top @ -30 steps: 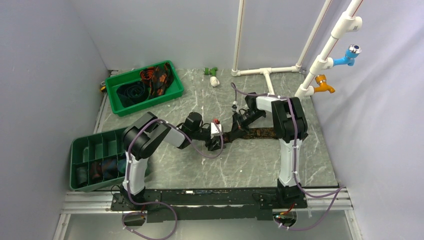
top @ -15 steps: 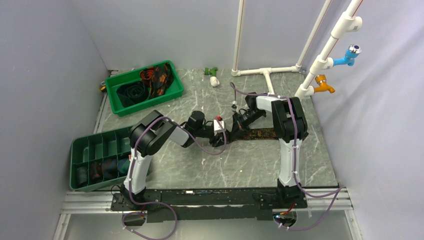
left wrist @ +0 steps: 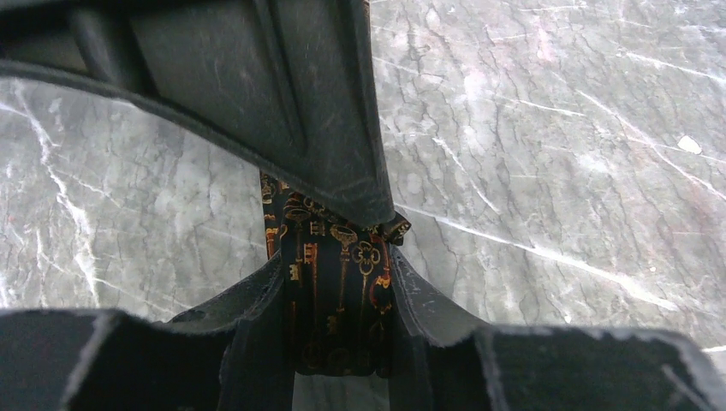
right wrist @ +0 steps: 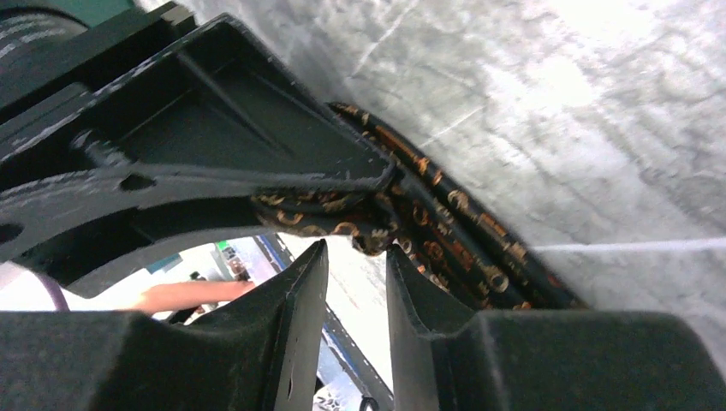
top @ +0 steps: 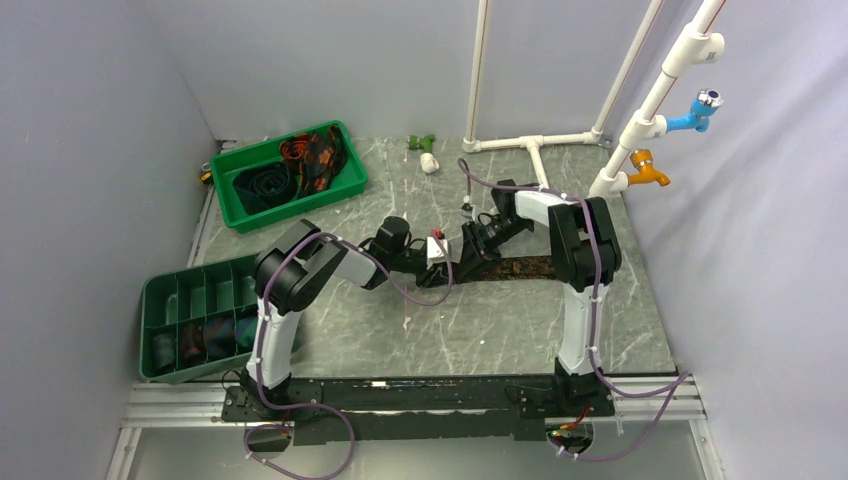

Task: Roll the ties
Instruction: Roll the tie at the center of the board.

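Note:
A dark brown tie (top: 520, 268) with orange key print lies flat across the middle of the table, its left end rolled up. My left gripper (top: 450, 268) is shut on that rolled end. In the left wrist view the roll (left wrist: 338, 295) fills the gap at the left gripper (left wrist: 336, 257), touching both fingers. My right gripper (top: 472, 248) sits just behind the roll. In the right wrist view the right gripper (right wrist: 358, 250) is open with nothing between its fingers, and the tie's (right wrist: 445, 248) folds lie just past the tips. More ties lie in the back tray.
A green tray (top: 300, 207) with loose ties stands at the back left. A divided green tray (top: 150, 300) holding rolled ties sits at the left edge. White pipes (top: 530, 145) with a blue tap (top: 700, 110) and an orange tap (top: 648, 165) stand at the back right.
My left gripper has closed on the tie's rolled end. My right gripper, shut on the roll before, has opened and let go.

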Robot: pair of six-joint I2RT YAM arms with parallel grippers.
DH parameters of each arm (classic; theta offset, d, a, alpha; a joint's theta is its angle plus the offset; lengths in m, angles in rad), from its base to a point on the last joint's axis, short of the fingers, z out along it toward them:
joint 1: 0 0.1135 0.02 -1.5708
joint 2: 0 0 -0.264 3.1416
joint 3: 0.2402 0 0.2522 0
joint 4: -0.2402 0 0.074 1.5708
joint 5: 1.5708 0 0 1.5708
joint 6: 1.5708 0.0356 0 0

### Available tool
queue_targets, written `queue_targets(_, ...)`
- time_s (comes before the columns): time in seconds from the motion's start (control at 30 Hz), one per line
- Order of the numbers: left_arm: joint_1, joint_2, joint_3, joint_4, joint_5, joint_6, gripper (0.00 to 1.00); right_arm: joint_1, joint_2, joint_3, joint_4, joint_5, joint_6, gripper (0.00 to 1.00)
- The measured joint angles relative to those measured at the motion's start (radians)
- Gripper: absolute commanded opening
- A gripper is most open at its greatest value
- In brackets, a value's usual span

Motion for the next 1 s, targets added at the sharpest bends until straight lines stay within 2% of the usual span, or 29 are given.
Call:
queue_targets(0.27, 0.005, -0.015, 0.000, -0.042, 0.003, -0.008, 0.28, 0.001, -0.031, -0.011, 0.025, 0.009, -0.002, 0.32)
queue_targets(0.33, 0.006, -0.017, 0.001, -0.050, 0.005, -0.008, 0.29, 0.005, -0.027, -0.011, 0.042, 0.011, 0.002, 0.26)
queue_targets(0.5, 0.007, -0.017, 0.011, -0.074, 0.013, -0.007, 0.32, 0.006, -0.012, -0.011, 0.084, 0.027, 0.020, 0.00)
queue_targets(1.0, 0.010, -0.021, 0.027, -0.127, 0.036, 0.025, 0.65, 0.024, -0.006, 0.001, 0.084, 0.092, 0.021, 0.00)
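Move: The rolled part of the tie already sits between the left gripper's fingers, level with the hand point. From the right gripper it lies about 2 cm to the left, 1 cm ahead and 1 cm lower. The visible loose length runs off to the right, its middle some 13 cm right of the left gripper, 1 cm ahead and 2 cm below it; from the right gripper that is roughly 10 cm right, straight across and 3 cm down. Hop the half-open right gripper up a little off the roll, shift it about 1.5 cm forward and back down, and shut its fingers at the roll's right side, where the loose length runs in; then ease it lower by under 1 cm. Keep the left gripper nearly still, squeezing the roll until the right has closed, then open its fingers to let go. ##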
